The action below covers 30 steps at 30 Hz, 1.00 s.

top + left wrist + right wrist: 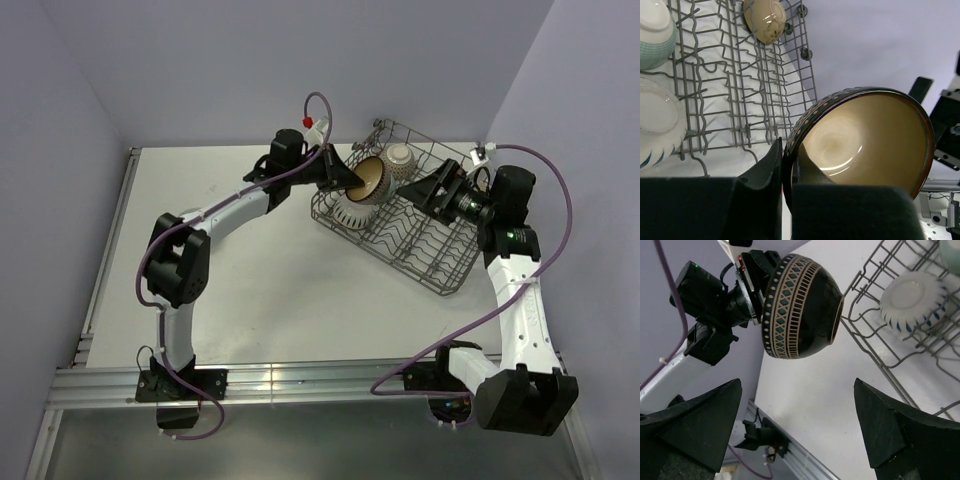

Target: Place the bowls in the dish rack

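Observation:
My left gripper [345,178] is shut on the rim of a brown bowl [370,178] with a tan inside [865,135], one finger inside and one outside. The bowl hangs tilted on its side over the left end of the grey wire dish rack [420,235]. In the right wrist view its dark patterned outside [800,305] shows above the table. A white ribbed bowl [350,210] leans in the rack's near left corner. A cream bowl [399,155] sits at the far end, and a pale teal bowl [652,35] lies near it. My right gripper [418,190] hovers open over the rack, facing the held bowl.
The rack [740,100] stands skewed at the table's back right, close to the purple walls. Rows of upright tines [875,330] fill its middle and right part. White table [250,290] lies in front and to the left. An aluminium rail [300,380] runs along the near edge.

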Each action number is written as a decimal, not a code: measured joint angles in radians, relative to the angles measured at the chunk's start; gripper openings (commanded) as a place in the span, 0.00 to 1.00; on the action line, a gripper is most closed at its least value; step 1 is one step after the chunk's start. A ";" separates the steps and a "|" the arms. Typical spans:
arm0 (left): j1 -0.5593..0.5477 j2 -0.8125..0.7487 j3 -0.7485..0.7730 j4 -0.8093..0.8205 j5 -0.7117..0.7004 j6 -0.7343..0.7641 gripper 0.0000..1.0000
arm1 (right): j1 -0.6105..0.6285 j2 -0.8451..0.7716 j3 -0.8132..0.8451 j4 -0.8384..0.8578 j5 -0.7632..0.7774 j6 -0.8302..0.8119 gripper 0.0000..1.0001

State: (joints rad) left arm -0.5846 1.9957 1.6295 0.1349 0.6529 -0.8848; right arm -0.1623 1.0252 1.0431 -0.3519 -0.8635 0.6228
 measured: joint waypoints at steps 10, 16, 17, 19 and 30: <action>-0.051 0.018 0.024 0.046 -0.022 -0.027 0.00 | 0.103 0.016 -0.063 0.121 0.095 0.152 1.00; -0.062 0.018 0.024 0.081 -0.016 -0.050 0.00 | 0.119 0.041 -0.068 0.175 0.109 0.165 0.94; -0.063 0.018 0.024 0.089 -0.014 -0.055 0.00 | 0.119 0.046 -0.069 0.179 0.110 0.165 0.94; -0.063 0.018 0.024 0.096 -0.012 -0.060 0.00 | 0.119 0.059 -0.070 0.184 0.108 0.172 0.93; -0.063 0.019 0.003 0.122 -0.010 -0.084 0.00 | 0.121 0.074 -0.100 0.275 0.075 0.187 0.70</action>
State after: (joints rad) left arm -0.6472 2.0148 1.6321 0.2569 0.6426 -0.9684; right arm -0.0418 1.0988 0.9436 -0.0765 -0.7883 0.8101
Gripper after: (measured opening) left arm 0.081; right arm 0.793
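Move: The left hand holds the brown bowl by its rim; the right gripper it is brought to waits about 11 cm to its right, 8 cm back and 6 cm higher. From the empty right hand the brown bowl lies about 6 cm ahead, 7 cm left and 3 cm lower. In the rack, some 24 cm below that hand, the striped white bowl sits about 14 cm ahead and 9 cm left, the green bowl 23 cm ahead and 3 cm left. Left and forward, sinking slightly, the right hand goes about 4 cm with open fingers around the brown bowl, then closes them by about a fifth until they bear on it between rim and foot. Meanwhile the left hand, keeping its rim pinch, carries the bowl about 3 cm right and a little back and up into that gripper, then holds there. ##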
